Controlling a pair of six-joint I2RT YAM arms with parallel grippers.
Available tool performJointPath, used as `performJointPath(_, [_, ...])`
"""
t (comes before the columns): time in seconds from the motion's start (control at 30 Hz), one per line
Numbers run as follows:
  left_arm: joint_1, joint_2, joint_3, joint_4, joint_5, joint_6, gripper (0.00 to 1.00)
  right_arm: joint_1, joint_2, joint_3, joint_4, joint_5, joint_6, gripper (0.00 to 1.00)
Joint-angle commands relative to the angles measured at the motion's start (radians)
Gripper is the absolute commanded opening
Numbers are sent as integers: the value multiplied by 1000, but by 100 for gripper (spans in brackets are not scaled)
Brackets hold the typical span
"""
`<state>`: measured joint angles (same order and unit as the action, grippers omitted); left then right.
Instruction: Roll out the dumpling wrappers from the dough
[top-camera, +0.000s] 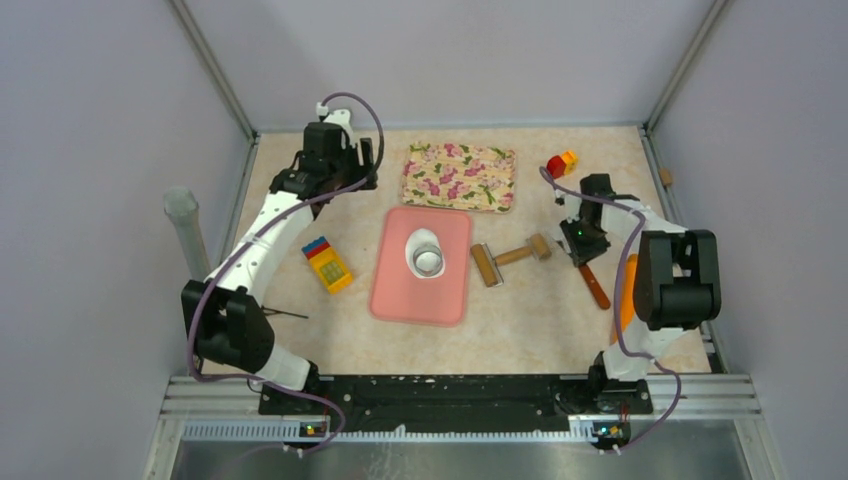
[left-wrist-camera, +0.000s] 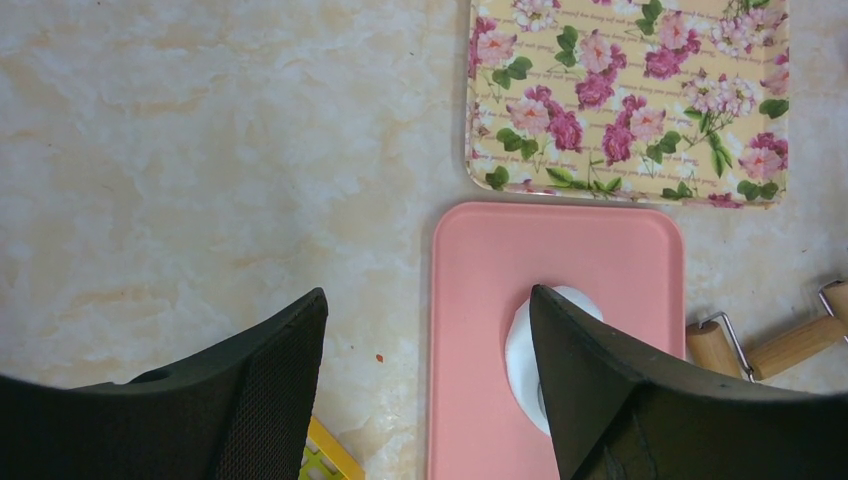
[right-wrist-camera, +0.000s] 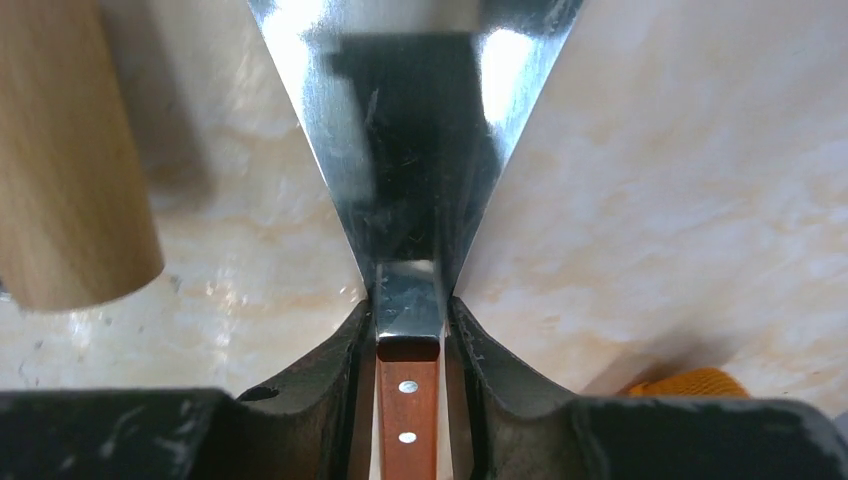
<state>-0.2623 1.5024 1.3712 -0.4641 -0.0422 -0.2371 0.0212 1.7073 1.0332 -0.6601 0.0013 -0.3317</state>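
The dough (top-camera: 424, 243) is a small flattened white sheet on the pink mat (top-camera: 395, 290), with a silver ring cutter (top-camera: 430, 262) resting on its near part. No dumpling wrappers are in view. My left gripper (top-camera: 335, 170) hovers open over the table's back left; in its wrist view (left-wrist-camera: 428, 292) the dough (left-wrist-camera: 520, 345) peeks past the right finger. My right gripper (top-camera: 585, 245) is down at the right, shut on a spatula (right-wrist-camera: 410, 150) where the steel neck meets the wooden handle (right-wrist-camera: 407, 410).
A wooden rolling pin (top-camera: 512, 257) lies between the mat and the right gripper. A floral tray (top-camera: 460, 176) sits behind the mat. A yellow toy block (top-camera: 327, 263) lies left of the mat, and a red and orange toy (top-camera: 561, 163) at the back right.
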Motion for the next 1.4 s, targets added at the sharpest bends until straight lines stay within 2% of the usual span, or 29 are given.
performJointPath(0.0, [5, -39, -22, 42, 12, -1, 75, -15, 59, 12, 196, 71, 27, 14])
performJointPath(0.3, [5, -63, -57, 64, 91, 1, 75, -15, 71, 112, 210, -18, 39, 14])
performJointPath(0.53, [4, -36, -41, 83, 239, 16, 77, -15, -61, 32, 282, -67, 1, 11])
performJointPath(0.63, [-9, 21, 18, 66, 323, 17, 78, -15, -112, -15, 324, -87, -23, 7])
performJointPath(0.83, [-79, 171, 188, 60, 477, 7, 98, -16, -194, -79, 398, -168, -47, 5])
performJointPath(1.13, [-265, 391, 423, 57, 588, 10, 99, -15, -378, -186, 501, -337, -93, 4])
performJointPath(1.37, [-352, 494, 495, 67, 673, -39, 99, -14, -485, -256, 543, -504, -136, 4])
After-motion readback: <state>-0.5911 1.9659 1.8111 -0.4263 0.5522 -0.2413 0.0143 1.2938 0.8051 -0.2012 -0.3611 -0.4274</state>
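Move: The scraper, already gripped where blade meets handle, lies about 51 cm to the left hand's right, 12 cm back and 20 cm below; the floral tray is some 24 cm right and 8 cm ahead, 21 cm down. From the right hand, the open left hand it heads for is roughly 51 cm left, 12 cm ahead and 20 cm up; the double roller sits 16 cm left and 1 cm ahead, the red-yellow block 24 cm ahead and 4 cm left. Forward almost level for about 6 cm, then up about 10 cm and leftward, the right hand carries the scraper towards the left hand, still pinching it while the wrist tips the blade upward. Meanwhile the left hand, after a slight dip, sweeps about 26 cm right over the floral tray towards the scraper, turning some 45 degrees clockwise and opening wide. ##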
